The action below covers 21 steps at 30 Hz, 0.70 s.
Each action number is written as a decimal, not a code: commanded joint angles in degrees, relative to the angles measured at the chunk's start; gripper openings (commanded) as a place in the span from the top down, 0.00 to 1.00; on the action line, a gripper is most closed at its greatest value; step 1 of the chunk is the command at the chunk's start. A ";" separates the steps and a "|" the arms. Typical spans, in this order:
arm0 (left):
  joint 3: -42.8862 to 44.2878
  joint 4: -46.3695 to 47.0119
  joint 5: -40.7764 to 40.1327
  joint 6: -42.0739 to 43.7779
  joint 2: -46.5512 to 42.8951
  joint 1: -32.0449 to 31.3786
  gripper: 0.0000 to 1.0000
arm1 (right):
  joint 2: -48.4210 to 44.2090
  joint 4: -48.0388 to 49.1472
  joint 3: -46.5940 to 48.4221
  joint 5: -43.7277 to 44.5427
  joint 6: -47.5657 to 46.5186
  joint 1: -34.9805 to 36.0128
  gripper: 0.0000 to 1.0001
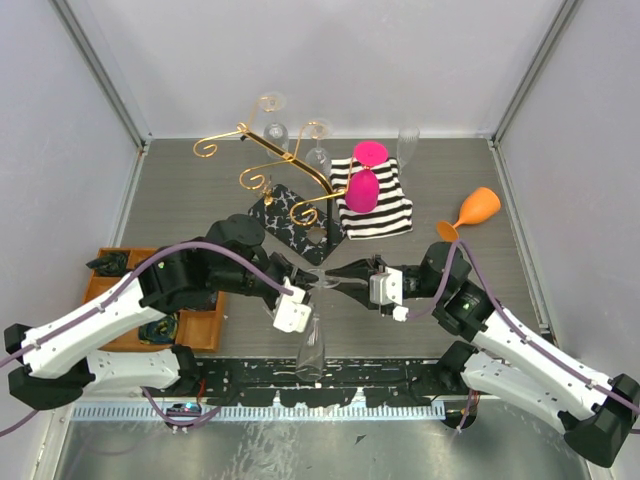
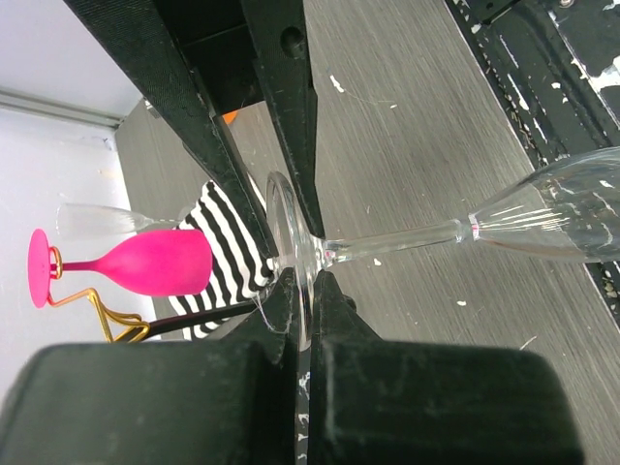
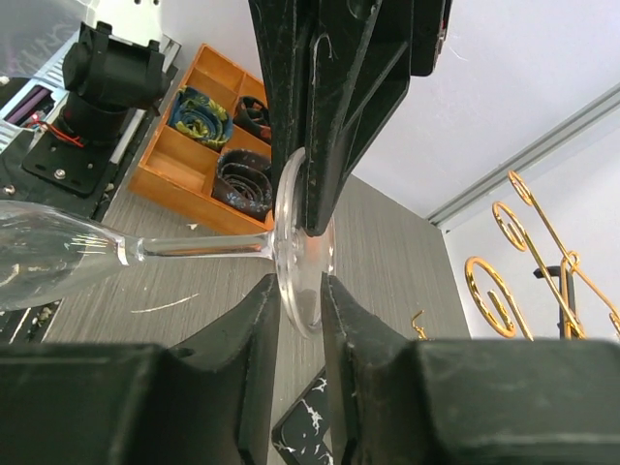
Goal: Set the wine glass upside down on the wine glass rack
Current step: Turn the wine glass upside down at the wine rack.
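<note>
A clear wine glass (image 1: pixel 313 345) hangs level above the table between the two arms, its bowl toward the near edge and its foot toward the rack. My left gripper (image 1: pixel 312 284) (image 2: pixel 308 281) is shut on the rim of the foot, and the stem (image 2: pixel 397 242) runs off to the right. From the other side, my right gripper (image 1: pixel 338 277) (image 3: pixel 300 286) straddles the same foot (image 3: pixel 302 262), its fingers still slightly apart around it. The wine glass rack (image 1: pixel 283 165), gold wire scrolls on a black marbled base (image 1: pixel 295 222), stands just behind; its scrolls (image 3: pixel 489 291) show in the right wrist view.
A pink glass (image 1: pixel 364 188) hangs from a rack hook over a black-and-white striped cloth (image 1: pixel 390 212). Clear glasses (image 1: pixel 277 130) hang at the back of the rack. An orange glass (image 1: pixel 474 210) lies at the right. A wooden tray (image 1: pixel 120 300) sits at the left.
</note>
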 commanded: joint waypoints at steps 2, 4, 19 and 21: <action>1.43 1.38 -0.64 -0.06 0.14 -0.47 1.00 | 0.62 2.04 2.45 -2.71 -0.28 0.16 0.78; 0.99 2.03 -0.70 -0.24 -0.12 -0.44 1.00 | 0.86 2.04 2.57 -2.62 -0.40 0.17 0.89; -2.64 9.03 -3.00 -13.09 -4.97 -0.44 0.41 | -3.09 -1.81 2.32 8.02 -8.04 0.23 0.99; -3.88 9.54 -3.69 -16.89 -6.79 -0.44 0.34 | -3.41 -4.22 3.30 10.38 -9.89 0.19 0.99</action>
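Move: The wine glass hangs bowl-down, with its foot gripped in the left fingers. The middle of the foot is about 2 cm to the left hand's right, and about 2 cm to the right hand's left, between the half-open right fingers. From the right hand, the near rack arm is some 14 cm ahead and 1 cm left, and the hanging pink glass roughly 24 cm ahead, 7 cm right and 10 cm lower. Right fingers close and pinch the glass's foot; left fingers then open, releasing it, and rise about 2 cm. ##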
